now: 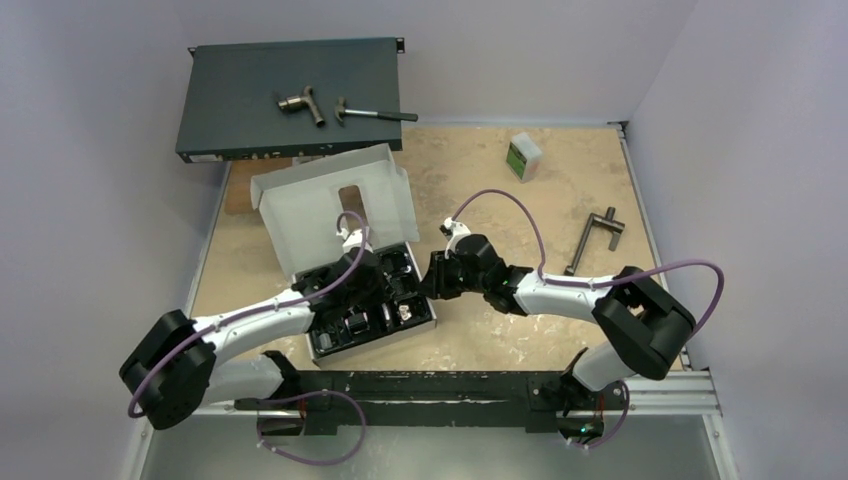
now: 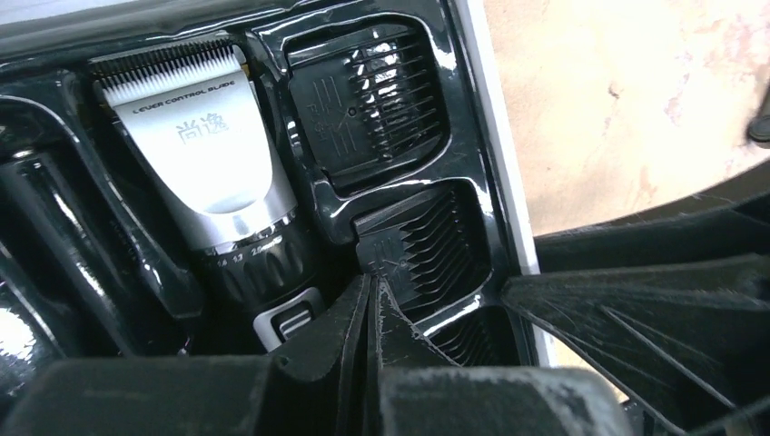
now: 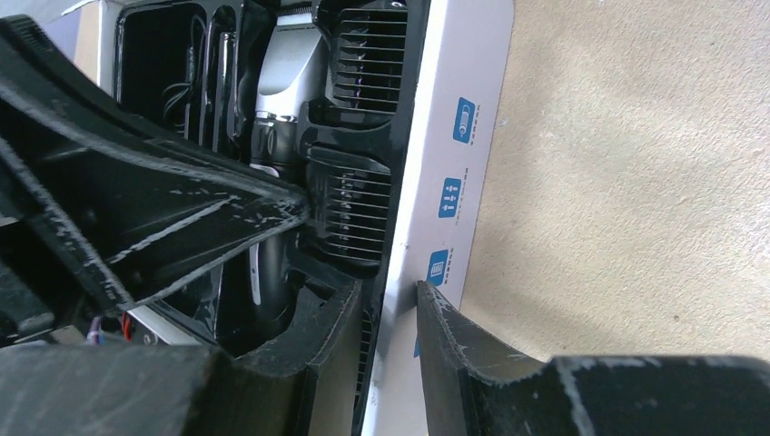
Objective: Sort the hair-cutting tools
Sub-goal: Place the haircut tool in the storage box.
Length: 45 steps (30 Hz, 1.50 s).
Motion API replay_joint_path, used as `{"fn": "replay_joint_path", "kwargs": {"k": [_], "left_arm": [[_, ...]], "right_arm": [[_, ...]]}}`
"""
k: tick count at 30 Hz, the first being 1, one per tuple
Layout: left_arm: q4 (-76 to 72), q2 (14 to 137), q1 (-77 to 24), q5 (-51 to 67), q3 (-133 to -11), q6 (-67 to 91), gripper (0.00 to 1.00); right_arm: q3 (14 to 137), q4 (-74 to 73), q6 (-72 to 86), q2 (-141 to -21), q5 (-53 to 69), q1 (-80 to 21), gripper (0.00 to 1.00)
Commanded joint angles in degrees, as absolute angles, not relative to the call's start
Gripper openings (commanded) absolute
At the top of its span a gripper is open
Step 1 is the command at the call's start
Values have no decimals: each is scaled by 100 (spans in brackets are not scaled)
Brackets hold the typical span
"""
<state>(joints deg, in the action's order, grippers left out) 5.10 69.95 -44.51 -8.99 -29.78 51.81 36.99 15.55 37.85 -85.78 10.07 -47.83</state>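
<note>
The hair clipper (image 2: 204, 163), silver-headed with a black body, lies in a slot of the black tray (image 2: 486, 182) inside a white box (image 1: 340, 205). Beside it, black comb attachments (image 2: 372, 100) (image 2: 431, 245) sit in their own pockets. My left gripper (image 2: 372, 283) is shut, nothing between its fingers, its tips resting on the edge of the middle comb. My right gripper (image 3: 390, 295) straddles the box's right side wall (image 3: 445, 182), one finger inside the tray, one outside, partly open. The combs (image 3: 350, 204) and the left finger (image 3: 209, 222) also show in the right wrist view.
The box lid (image 1: 330, 190) stands open behind the tray. A dark flat case (image 1: 290, 95) at the back left carries a pipe fitting (image 1: 300, 103) and a hammer (image 1: 375, 114). A white-and-green container (image 1: 523, 156) and a T-shaped metal handle (image 1: 592, 238) lie on the right.
</note>
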Motion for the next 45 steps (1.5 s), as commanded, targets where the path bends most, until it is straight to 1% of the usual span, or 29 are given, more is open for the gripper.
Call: {"fn": "replay_joint_path", "kwargs": {"k": [1, 6, 10, 16, 19, 23, 25, 28, 31, 35, 38, 41, 42, 45], "left_arm": [[787, 6517, -4491, -833, -2743, 5138, 0], [1348, 5530, -4493, -1167, -2996, 4919, 0], [1411, 5254, -4493, -1200, -3094, 4904, 0], [1002, 5839, -4499, -1073, -3085, 4907, 0], [637, 6371, -4496, -862, -3003, 4972, 0], [590, 7237, -4608, -907, -2956, 5051, 0], [275, 7615, -4630, -780, -2807, 5123, 0], [108, 7972, -4668, -750, -2745, 5243, 0], [95, 7866, -4675, -821, -2659, 5286, 0], [431, 7136, -4671, -986, -2729, 5160, 0], [814, 6479, -4667, -1126, -2861, 5041, 0], [1210, 5888, -4672, -1267, -3040, 4943, 0], [1346, 5733, -4668, -1312, -3111, 4914, 1], [1704, 5313, -4667, -1410, -3353, 4830, 8]], "right_arm": [[3670, 1655, 3798, -8412, 1231, -4896, 28], [3691, 1659, 3800, -8407, 1221, -4895, 28], [3691, 1687, 3819, -8419, 1222, -4895, 27], [3691, 1681, 3810, -8437, 1235, -4895, 26], [3699, 1670, 3801, -8454, 1238, -4895, 25], [3713, 1668, 3806, -8492, 1264, -4896, 23], [3739, 1670, 3805, -8534, 1289, -4895, 23], [3737, 1694, 3820, -8578, 1308, -4896, 23], [3722, 1689, 3832, -8563, 1305, -4896, 23], [3726, 1621, 3815, -8456, 1251, -4896, 23], [3742, 1576, 3806, -8384, 1215, -4891, 27], [3773, 1513, 3797, -8325, 1218, -4895, 38], [3785, 1493, 3797, -8288, 1221, -4896, 43], [3838, 1391, 3788, -8147, 1187, -4887, 53]]}}
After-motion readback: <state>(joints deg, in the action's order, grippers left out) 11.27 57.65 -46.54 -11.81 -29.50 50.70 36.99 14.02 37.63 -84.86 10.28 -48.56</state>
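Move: The left fingers, shut, are down at the near-left corner of the middle guide comb, whose middle lies about 1 cm ahead, 2 cm to the right and 1 cm lower. The clipper's middle lies some 3 cm left and 1 cm back of that hand, the far comb about 6 cm ahead and 1 cm right, the near comb 4 cm back and 4 cm right. The right fingers straddle the box's right wall, its middle 1 cm ahead, 1 cm left and 1 cm below; the middle comb is 1 cm ahead, 6 cm left and 3 cm below. Fingers kept shut, the left hand rises about 5 cm off the middle comb, tipping up slightly, comes back down some 6 cm to press at the comb's near-left part while pushing about 2 cm forward and right, then lifts again by some 5 cm and ends clear above the tray. The right hand stays astride the box's right wall as a stop, is carried 1 to 2 cm forward and right during that press, then eases back and spreads its fingers plainly wider with the wall still between them. ##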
